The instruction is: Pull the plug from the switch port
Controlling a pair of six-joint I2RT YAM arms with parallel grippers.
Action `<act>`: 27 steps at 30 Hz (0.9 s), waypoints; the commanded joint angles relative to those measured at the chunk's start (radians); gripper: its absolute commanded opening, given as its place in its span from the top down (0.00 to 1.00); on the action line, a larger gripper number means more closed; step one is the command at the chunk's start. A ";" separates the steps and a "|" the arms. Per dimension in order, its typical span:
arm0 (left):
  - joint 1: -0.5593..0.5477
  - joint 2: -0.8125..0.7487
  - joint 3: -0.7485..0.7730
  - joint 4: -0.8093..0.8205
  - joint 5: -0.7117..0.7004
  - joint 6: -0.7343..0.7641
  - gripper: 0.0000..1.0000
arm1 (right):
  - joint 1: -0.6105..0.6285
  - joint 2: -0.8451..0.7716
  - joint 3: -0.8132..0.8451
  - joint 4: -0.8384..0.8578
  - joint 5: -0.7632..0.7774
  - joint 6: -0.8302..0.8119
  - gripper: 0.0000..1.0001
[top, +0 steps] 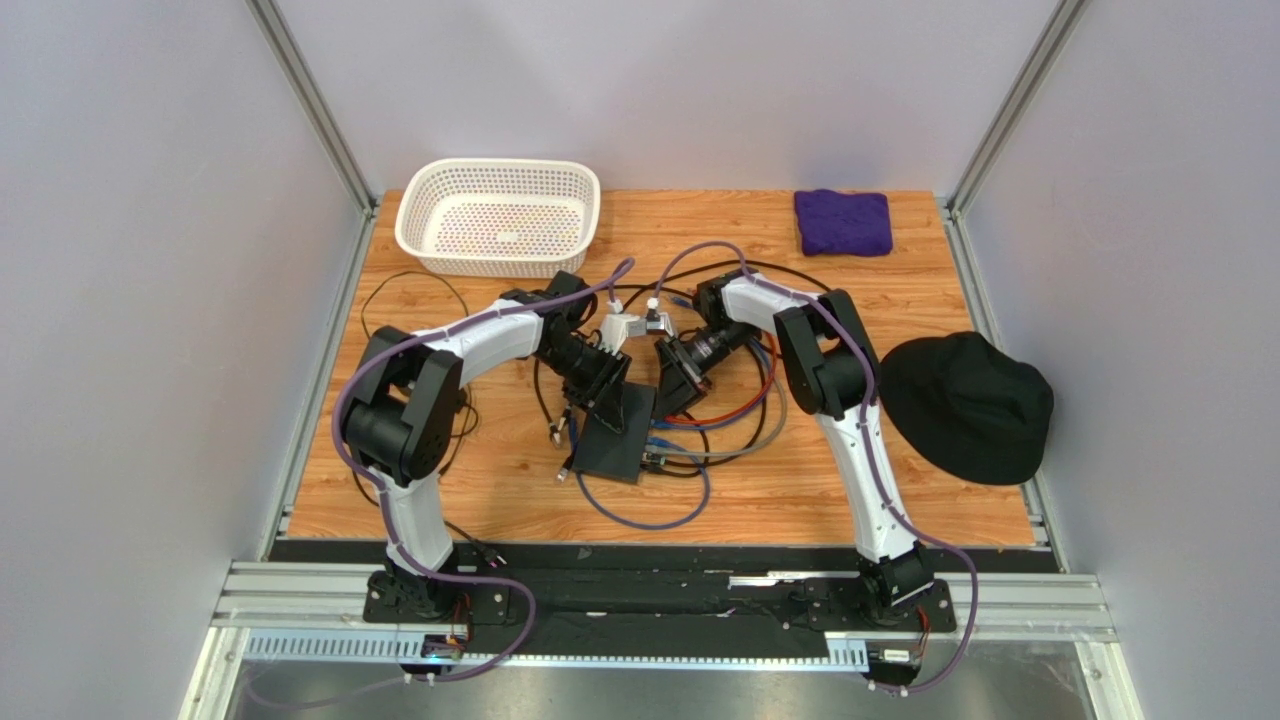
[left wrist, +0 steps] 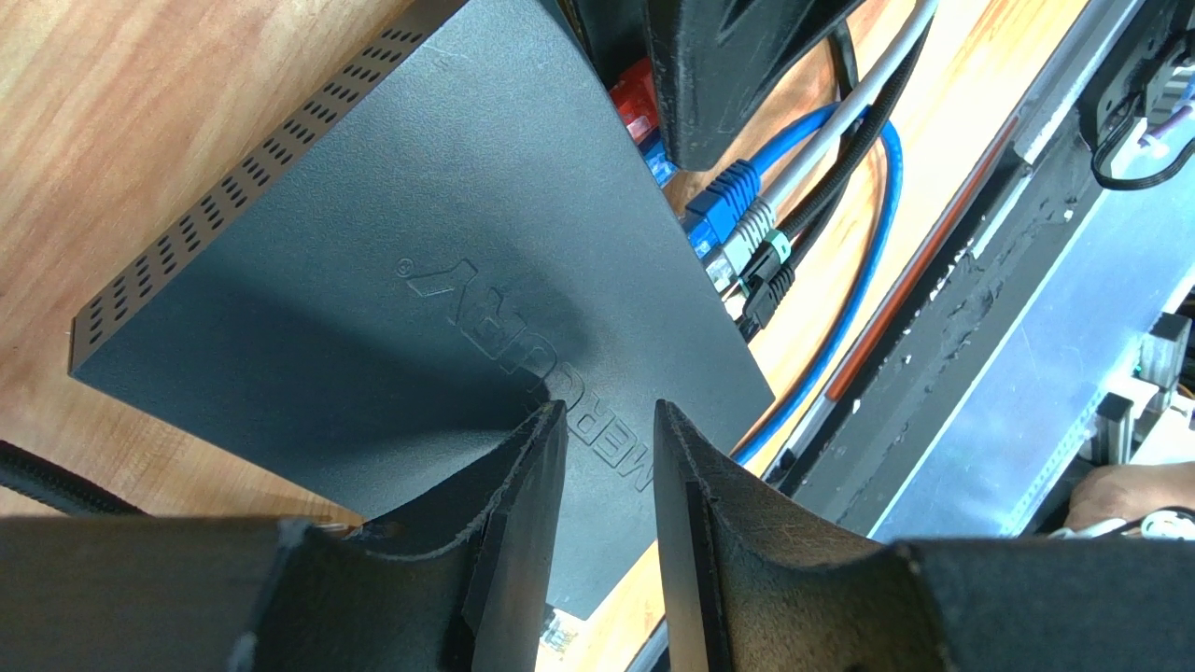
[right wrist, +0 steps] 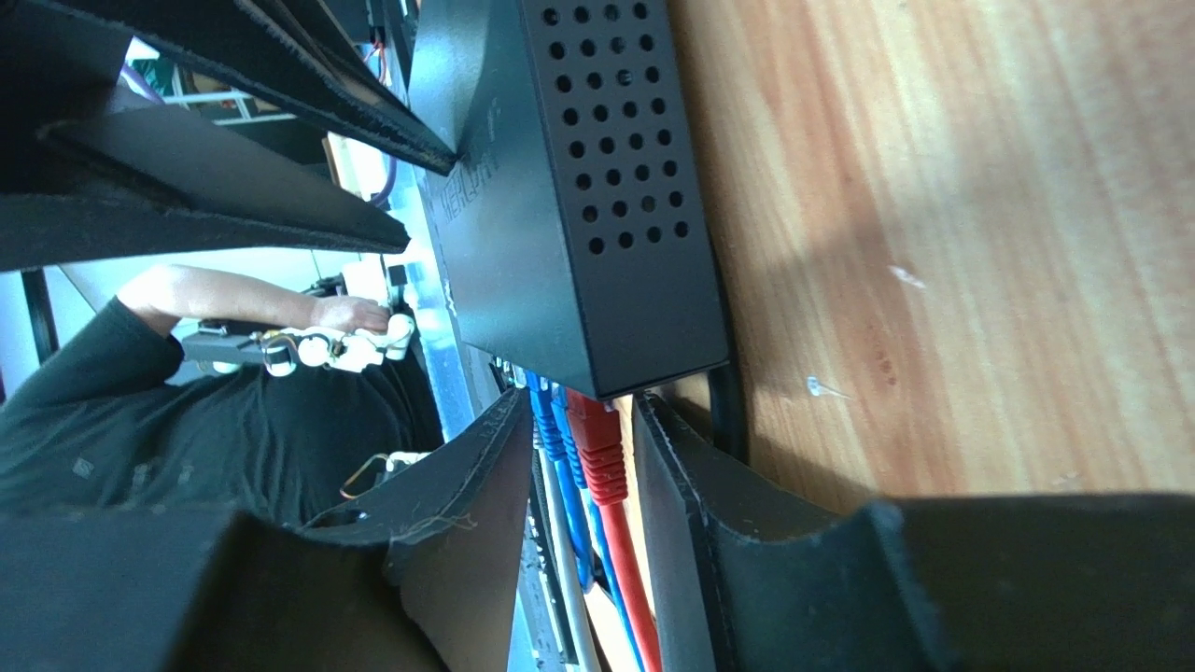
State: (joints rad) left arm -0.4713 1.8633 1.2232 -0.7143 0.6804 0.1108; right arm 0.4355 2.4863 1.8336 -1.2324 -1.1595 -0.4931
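Observation:
The switch (top: 616,435) is a flat black box lying mid-table, with a vented side (right wrist: 617,154) and embossed lettering on its top (left wrist: 421,280). Red (right wrist: 596,441) and blue plugs (right wrist: 544,420) sit in its port row, alongside blue, grey and black ones (left wrist: 730,210). My right gripper (right wrist: 575,413) straddles the red plug and the blue plugs beside it; its jaws are narrow, with a thin gap left by the red plug. My left gripper (left wrist: 606,413) stands open with its tips on the switch's top and nothing between them. From above, both grippers (top: 598,393) (top: 672,393) flank the switch.
Loops of blue, red, grey and black cable (top: 661,510) trail from the switch to the right. A white basket (top: 499,215) stands at the back left, a purple cloth (top: 843,221) at the back right, and a black hat (top: 966,405) at the right edge.

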 commanded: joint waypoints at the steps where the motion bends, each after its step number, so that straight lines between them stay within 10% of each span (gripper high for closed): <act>1: -0.010 0.076 -0.044 -0.007 -0.179 0.058 0.58 | 0.008 0.025 -0.002 0.090 0.064 0.031 0.61; 12: -0.010 0.074 -0.045 -0.007 -0.179 0.058 0.58 | 0.009 0.037 0.012 0.094 0.078 0.051 0.70; 18: -0.012 0.074 -0.045 -0.007 -0.180 0.061 0.58 | 0.011 0.054 0.023 0.093 0.087 0.070 0.99; 27: -0.015 0.076 -0.044 -0.008 -0.186 0.066 0.58 | 0.011 0.074 0.033 0.082 0.109 0.073 1.00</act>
State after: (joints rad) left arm -0.4725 1.8645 1.2232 -0.7162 0.6804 0.1112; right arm 0.4335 2.5114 1.8469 -1.2411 -1.1683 -0.4149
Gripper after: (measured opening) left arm 0.413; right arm 0.055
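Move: The red plug, in the port nearest the switch's far right corner, already sits between the right hand's open fingertips, about 1 cm left and 1 cm back of the hand point, at its height. The switch's middle is some 6 cm left and 2 cm back; the first blue plug lies about 3 cm back and 1 cm left, and the grey plug some 6 cm back and 1 cm left. From the left hand, the red plug is roughly 6 cm right, 1 cm ahead and 2 cm lower. The right hand stays almost in place at the switch's far right corner, sinking barely half a centimetre and then easing partly back up, while its fingers close from under half open to nearly shut and pinch the red plug from both sides just outside its port. As they close, the wrist tilts some 5 degrees, lifting the fingertips slightly, and there is no pull on the plug yet; the left hand keeps still over the switch's lid with its fingers part open. ##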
